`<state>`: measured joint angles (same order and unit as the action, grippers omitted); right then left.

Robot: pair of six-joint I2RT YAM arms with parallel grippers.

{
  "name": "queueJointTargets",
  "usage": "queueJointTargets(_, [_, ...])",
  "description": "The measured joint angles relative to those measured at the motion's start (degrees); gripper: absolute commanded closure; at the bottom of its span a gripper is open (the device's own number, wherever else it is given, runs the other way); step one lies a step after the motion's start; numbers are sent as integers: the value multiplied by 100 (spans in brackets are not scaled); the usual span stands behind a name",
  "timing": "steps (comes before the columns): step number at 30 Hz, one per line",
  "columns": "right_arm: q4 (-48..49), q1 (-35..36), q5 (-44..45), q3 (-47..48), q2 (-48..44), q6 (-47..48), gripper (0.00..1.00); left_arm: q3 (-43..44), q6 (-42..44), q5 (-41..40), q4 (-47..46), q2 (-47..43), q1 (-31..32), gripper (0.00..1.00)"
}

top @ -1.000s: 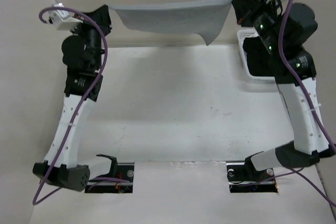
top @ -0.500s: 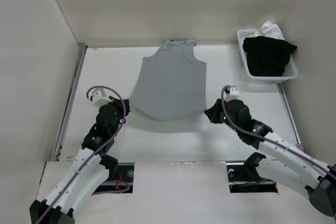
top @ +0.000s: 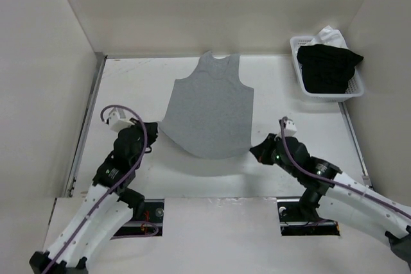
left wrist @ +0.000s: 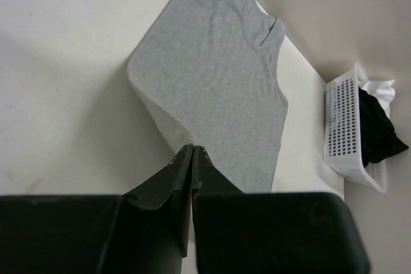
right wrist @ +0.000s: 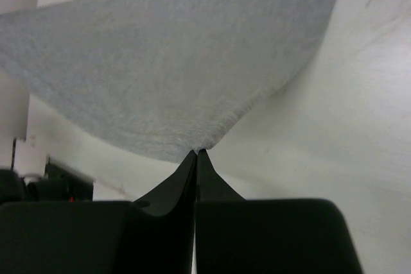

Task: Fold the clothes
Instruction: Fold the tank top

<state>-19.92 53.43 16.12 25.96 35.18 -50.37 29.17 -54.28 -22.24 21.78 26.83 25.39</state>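
The clothes, a light grey sleeveless top (top: 210, 106), lie stretched lengthwise on the white table, neck toward the far wall. The near hem is raised off the surface and casts a shadow. My left gripper (top: 156, 134) is shut on the hem's left corner, and the left wrist view shows its tips (left wrist: 192, 147) pinching the edge of the top (left wrist: 218, 75). At the hem's right corner my right gripper (top: 252, 151) is shut too. In the right wrist view its tips (right wrist: 197, 152) nip the fabric's edge (right wrist: 173, 62).
A white plastic basket (top: 321, 96) sits at the far right, holding a black garment (top: 327, 65) and a white cloth (top: 329, 32). It also shows in the left wrist view as the basket (left wrist: 340, 126). Walls close the left, back and right sides.
Both arms came down from high at the back, where they held the top stretched in the air, and drew toward the near edge. The top now lies along the table.
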Motion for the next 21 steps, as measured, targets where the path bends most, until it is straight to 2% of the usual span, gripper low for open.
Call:
queueJointTargets(5, [658, -1438, -306, 728, 1416, 476, 100, 205, 90, 26, -1161, 1602, -7, 100])
queueJointTargets(8, [960, -1598, -409, 769, 1766, 605, 100, 7, 101, 138, -1187, 1690, 79, 100])
queueJointTargets(12, [896, -796, -352, 570, 1388, 474, 100, -66, 155, 125, -514, 315, 59, 100])
queueJointTargets(16, [227, 758, 168, 509, 457, -4, 100, 306, 122, -2, 179, -1067, 249, 100])
queueJointTargets(21, [-857, 2487, 1193, 815, -125, -833, 100, 498, -96, -98, 848, -1803, 417, 100])
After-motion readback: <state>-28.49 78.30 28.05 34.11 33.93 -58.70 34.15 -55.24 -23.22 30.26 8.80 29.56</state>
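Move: Each raised hand already pinches a bottom hem corner of the tank top. From the left hand, the body's middle lies about 18 cm ahead, 18 to the right and 16 lower; the strap ends are some 39 ahead, 22 right and 19 down. From the right hand, the body's middle is roughly 25 ahead, 14 left and 11 down, the strap ends 46 ahead, 9 left and 14 down, and the basket about 40 ahead, 34 right and 8 down. With fingers still shut on the hem corners, both hands first swing out towards the straps, the left about 4 cm while dipping slightly and edging right, the right about 8 cm. Both then reverse and draw the hem back towards the robot: the left comes back some 9 cm while climbing about 10 and tilting its fingertips up, the right hauls back about 15 cm while drifting left, rising a little and turning counter-clockwise. ##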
